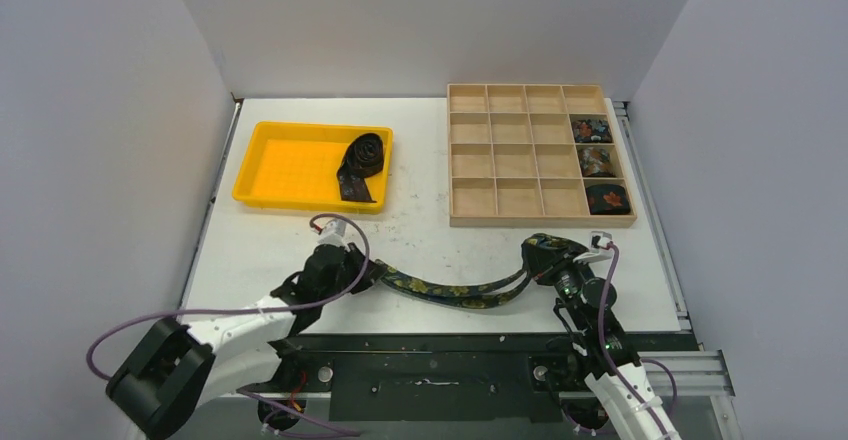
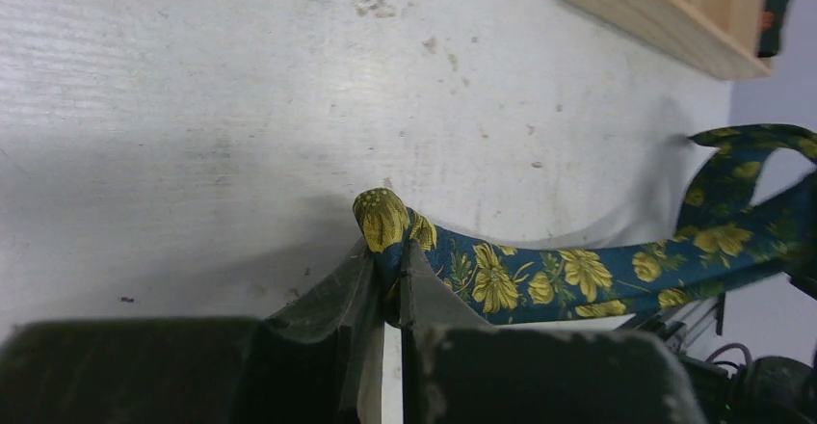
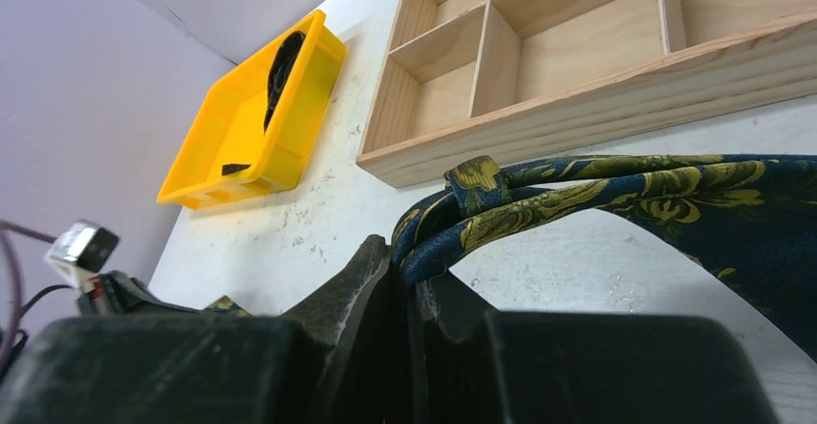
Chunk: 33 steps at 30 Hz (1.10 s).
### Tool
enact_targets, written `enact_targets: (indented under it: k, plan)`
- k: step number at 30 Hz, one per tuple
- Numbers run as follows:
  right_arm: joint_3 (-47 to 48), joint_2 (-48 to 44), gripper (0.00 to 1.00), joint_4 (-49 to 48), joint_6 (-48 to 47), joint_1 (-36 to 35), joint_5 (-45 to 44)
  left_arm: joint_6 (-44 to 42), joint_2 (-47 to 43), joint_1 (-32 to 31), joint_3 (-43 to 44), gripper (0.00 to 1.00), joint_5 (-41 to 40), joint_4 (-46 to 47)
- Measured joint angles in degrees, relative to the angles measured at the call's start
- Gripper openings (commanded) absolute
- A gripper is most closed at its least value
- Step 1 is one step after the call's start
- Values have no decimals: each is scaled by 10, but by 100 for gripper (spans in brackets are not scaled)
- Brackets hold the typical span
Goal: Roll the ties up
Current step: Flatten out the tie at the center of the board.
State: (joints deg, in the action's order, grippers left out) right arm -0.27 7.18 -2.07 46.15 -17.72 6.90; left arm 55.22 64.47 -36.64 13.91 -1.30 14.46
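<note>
A navy tie with yellow flowers (image 1: 455, 291) hangs in a curve between my two grippers near the table's front edge. The left gripper (image 1: 368, 273) is shut on its left end, and the pinched tip (image 2: 383, 220) pokes up past the fingers. On the right, the gripper (image 1: 553, 272) is shut on a bunched, looped part of the same tie (image 3: 501, 207). A black tie (image 1: 362, 163) lies loosely coiled in the yellow tray (image 1: 275, 170). Three rolled floral ties (image 1: 592, 161) sit in the right column of the wooden box (image 1: 500, 200).
The wooden compartment box (image 3: 540, 125) stands just behind the right gripper, its front wall close to the held tie. The yellow tray (image 3: 217, 140) is at the back left. White walls close in the table on three sides. Cables trail from both arms.
</note>
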Motion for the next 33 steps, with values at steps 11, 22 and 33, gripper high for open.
enact_targets:
  k: [11, 22, 33]
  plan:
    - [56, 87, 97, 33, -27, 0, -54, -94, -371, -58, -128, 0, -127, 125]
    - [138, 104, 90, 222, 76, 0, -181, -109, -553, -133, -135, 0, -320, -24]
    - [163, 309, 96, 223, 163, 1, -226, -108, -585, -139, -135, 0, -337, -125]
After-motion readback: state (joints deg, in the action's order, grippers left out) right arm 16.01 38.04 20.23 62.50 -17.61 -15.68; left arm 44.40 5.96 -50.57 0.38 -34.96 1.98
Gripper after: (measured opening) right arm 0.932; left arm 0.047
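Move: The tie's left end is already pinched in the left hand some 3 cm off the board; its sagging middle lies about 17 cm to that hand's right and 5 cm back, slightly lower. The yellow tray is some 21 cm ahead and 13 cm left. The right hand still holds the tie, its sagging middle 13 cm left, 5 cm back and 12 cm down; the compartment box's middle is 23 cm ahead, 3 cm right and 10 cm lower. The tie's left end, kept pinched, goes up about 14 cm and then left some 6 cm, away from the right hand, the left fingers tipping up by 35 degrees or so before sinking a few centimetres. Meanwhile the right fingers open wide and let go, slide right about 6 cm, then drop nearly 7 cm towards the board while tipping down and turning clockwise. ##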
